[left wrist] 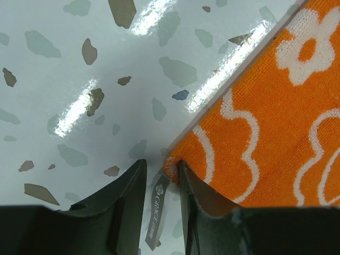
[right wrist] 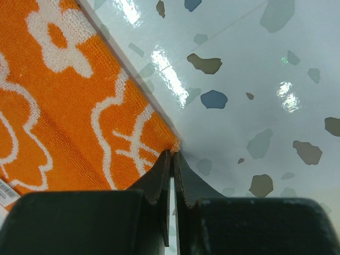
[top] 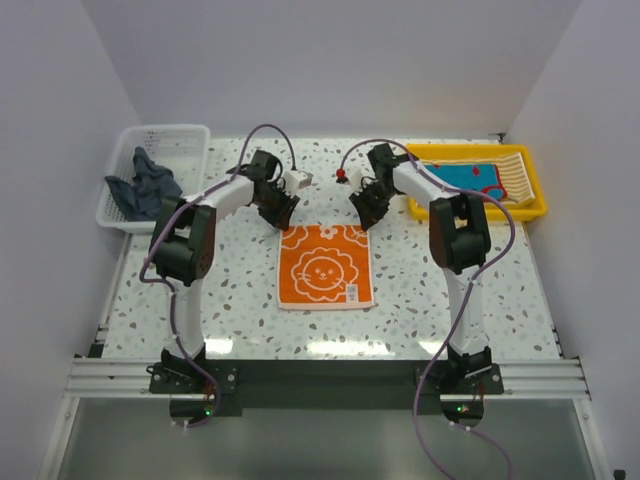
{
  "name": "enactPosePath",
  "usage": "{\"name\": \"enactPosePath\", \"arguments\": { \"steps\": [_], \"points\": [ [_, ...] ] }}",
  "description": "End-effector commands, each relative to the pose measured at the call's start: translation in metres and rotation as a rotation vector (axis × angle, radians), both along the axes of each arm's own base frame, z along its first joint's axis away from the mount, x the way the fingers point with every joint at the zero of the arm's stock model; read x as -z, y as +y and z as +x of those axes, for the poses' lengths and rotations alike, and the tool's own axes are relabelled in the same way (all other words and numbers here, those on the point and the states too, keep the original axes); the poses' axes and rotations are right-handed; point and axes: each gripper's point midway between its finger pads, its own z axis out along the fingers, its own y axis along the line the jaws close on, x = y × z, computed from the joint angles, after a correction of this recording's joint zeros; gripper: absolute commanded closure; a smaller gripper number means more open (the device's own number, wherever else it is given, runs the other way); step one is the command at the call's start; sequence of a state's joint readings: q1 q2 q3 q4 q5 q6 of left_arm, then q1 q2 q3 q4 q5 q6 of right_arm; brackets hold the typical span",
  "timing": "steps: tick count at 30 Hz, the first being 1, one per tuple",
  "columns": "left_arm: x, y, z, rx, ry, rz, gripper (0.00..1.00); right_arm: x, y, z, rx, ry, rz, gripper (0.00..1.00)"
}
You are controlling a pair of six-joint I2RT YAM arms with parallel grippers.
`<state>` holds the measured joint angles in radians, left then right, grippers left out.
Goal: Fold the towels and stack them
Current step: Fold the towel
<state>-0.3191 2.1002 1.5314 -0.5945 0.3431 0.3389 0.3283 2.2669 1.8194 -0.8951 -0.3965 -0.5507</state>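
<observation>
An orange towel [top: 325,265] with a white lion face and flowers lies flat mid-table. My left gripper [top: 281,215] is at its far left corner. In the left wrist view its jaws [left wrist: 161,162] stand apart; the towel's corner [left wrist: 174,167] touches the right finger and a grey label [left wrist: 154,212] hangs in the gap. My right gripper [top: 367,215] is at the far right corner. In the right wrist view it [right wrist: 173,153] is shut, with the orange towel's tip [right wrist: 154,133] pinched at its fingertips.
A white mesh basket [top: 190,135] at the far left holds a dark blue-grey towel [top: 148,188]. A yellow tray [top: 535,205] at the far right holds a teal towel [top: 470,178] and a striped towel [top: 512,172]. White walls close in both sides.
</observation>
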Motion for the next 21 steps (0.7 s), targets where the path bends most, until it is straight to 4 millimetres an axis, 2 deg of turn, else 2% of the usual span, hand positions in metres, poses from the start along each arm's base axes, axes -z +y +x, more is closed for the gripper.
{"name": "enactPosePath", "arguments": {
  "steps": [1,5,15,16,18,19,21],
  "points": [
    [0.035,0.008,-0.034,0.034,0.152,0.028,0.64,0.007,-0.005,-0.011,-0.011,0.048,-0.026,1.0],
    [0.036,0.012,-0.046,0.036,0.168,0.08,0.63,0.002,-0.005,-0.01,-0.01,0.038,-0.025,1.0],
    [0.041,0.017,-0.054,-0.004,0.135,0.17,0.7,-0.002,0.001,-0.01,-0.003,0.01,-0.029,1.0],
    [0.042,0.016,-0.054,-0.004,0.134,0.169,0.75,-0.001,0.0,-0.011,0.0,0.012,-0.031,1.0],
    [0.043,0.015,-0.054,-0.004,0.134,0.163,0.78,-0.002,0.001,-0.009,0.001,0.001,-0.028,1.0],
    [0.043,0.014,-0.053,-0.002,0.131,0.159,0.85,-0.003,0.001,-0.008,0.002,-0.004,-0.028,1.0],
    [0.043,0.013,-0.049,-0.001,0.121,0.155,0.92,-0.006,0.002,-0.004,0.009,-0.02,-0.027,1.0]
  ]
}}
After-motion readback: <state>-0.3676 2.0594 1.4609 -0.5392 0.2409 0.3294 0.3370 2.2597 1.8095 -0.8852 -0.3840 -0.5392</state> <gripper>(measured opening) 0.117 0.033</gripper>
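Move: The orange towel's far-left corner lies right at the left hand's fingertips, between the part-open fingers, level with them and barely 1 cm below. From this hand the towel's middle is some 8 cm back and 9 cm to the right, its white tag about 13 cm back and 14 cm right, and the grey towel in the basket about 8 cm ahead and 28 cm left. For the right hand, the far-left corner is about 17 cm to the left, level fore and aft. Back by a little under 1 cm and slightly down, the left hand eases low over the table at the far-left corner, tilting some 5 degrees, while its fingers close from about a third open and pinch the corner. The right hand practically stays put and keeps its pinch on the far-right corner. ##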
